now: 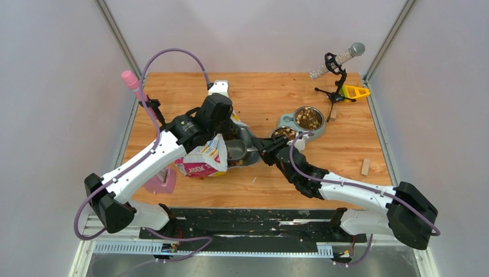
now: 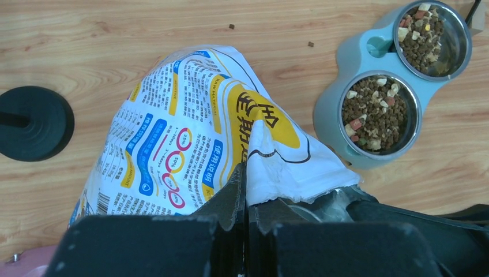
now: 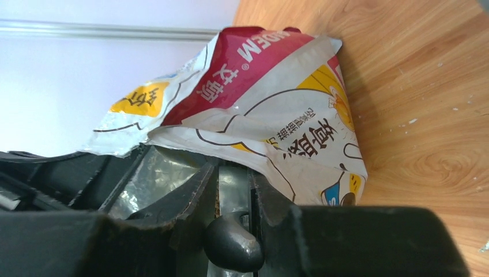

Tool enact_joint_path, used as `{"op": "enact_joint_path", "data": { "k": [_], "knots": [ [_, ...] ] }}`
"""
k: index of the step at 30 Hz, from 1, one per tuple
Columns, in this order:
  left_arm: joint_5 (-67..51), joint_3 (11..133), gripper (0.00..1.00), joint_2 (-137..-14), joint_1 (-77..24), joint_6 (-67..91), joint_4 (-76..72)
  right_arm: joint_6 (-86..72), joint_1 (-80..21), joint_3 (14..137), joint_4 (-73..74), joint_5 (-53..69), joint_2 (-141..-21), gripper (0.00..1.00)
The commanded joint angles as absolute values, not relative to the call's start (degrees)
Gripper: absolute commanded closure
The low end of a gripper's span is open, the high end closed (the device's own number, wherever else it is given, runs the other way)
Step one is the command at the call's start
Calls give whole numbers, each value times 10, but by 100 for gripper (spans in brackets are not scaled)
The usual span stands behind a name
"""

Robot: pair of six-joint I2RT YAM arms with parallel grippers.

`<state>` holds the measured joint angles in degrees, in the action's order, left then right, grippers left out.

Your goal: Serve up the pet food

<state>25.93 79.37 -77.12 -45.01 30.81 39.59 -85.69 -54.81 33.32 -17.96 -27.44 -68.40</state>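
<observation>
The pet food (image 2: 375, 112) fills both steel cups of the pale blue double bowl (image 2: 331, 104), brown kibble with coloured bits; from above it shows as pet food (image 1: 308, 118). The printed bag (image 1: 202, 158) stands left of the bowl with its mouth open toward it. My left gripper (image 2: 247, 173) is shut on the bag's (image 2: 184, 133) torn top edge. My right gripper (image 3: 233, 173) is shut on the grey scoop's handle (image 3: 233, 196), which reaches into the silver-lined mouth of the bag (image 3: 277, 98). From above, the scoop (image 1: 236, 151) lies in the opening, with the right gripper (image 1: 266, 149) beside the bowl.
A pink microphone on a stand (image 1: 130, 78) rises at the back left, its black base (image 2: 32, 124) beside the bag. A silver microphone stand (image 1: 340, 60) and a yellow piece (image 1: 354, 91) are at the back right. A wooden block (image 1: 365, 166) lies right. Loose kibble (image 2: 310, 44) dots the table.
</observation>
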Motion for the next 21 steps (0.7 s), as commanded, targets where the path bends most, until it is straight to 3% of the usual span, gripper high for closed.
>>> {"op": "enact_joint_path", "data": {
  "k": [1,14,21],
  "knots": [
    [274,816,100,-737,-450,322,327,-899,-545,311,-226,-347,-630,100],
    [264,803,100,-726,-450,313,316,-907,-545,264,-239,-448,-534,100],
    [263,805,100,-724,-450,310,313,-906,-545,243,-231,-442,-501,100]
  ]
}}
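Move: The right gripper holds the scoop, its head down in the pet food bag's mouth some 8 cm to the gripper's left. The near bowl lies about 11 cm right of this gripper, 6 cm ahead and 13 cm below; the far bowl roughly 10 cm right of the near bowl and 9 cm beyond it. The bag's middle is about 16 cm left, level with it. From the left gripper, pinching the bag's rim, the near bowl sits some 22 cm right, straight across. Draw the scoop out of the bag mouth by taking the right gripper about 7 cm to the right, towards the near bowl, while lifting it some 4 cm and swinging the wrist about 15 degrees clockwise. Keep the grip on the handle. Hold the left gripper where it is, still pinching the bag's rim. ##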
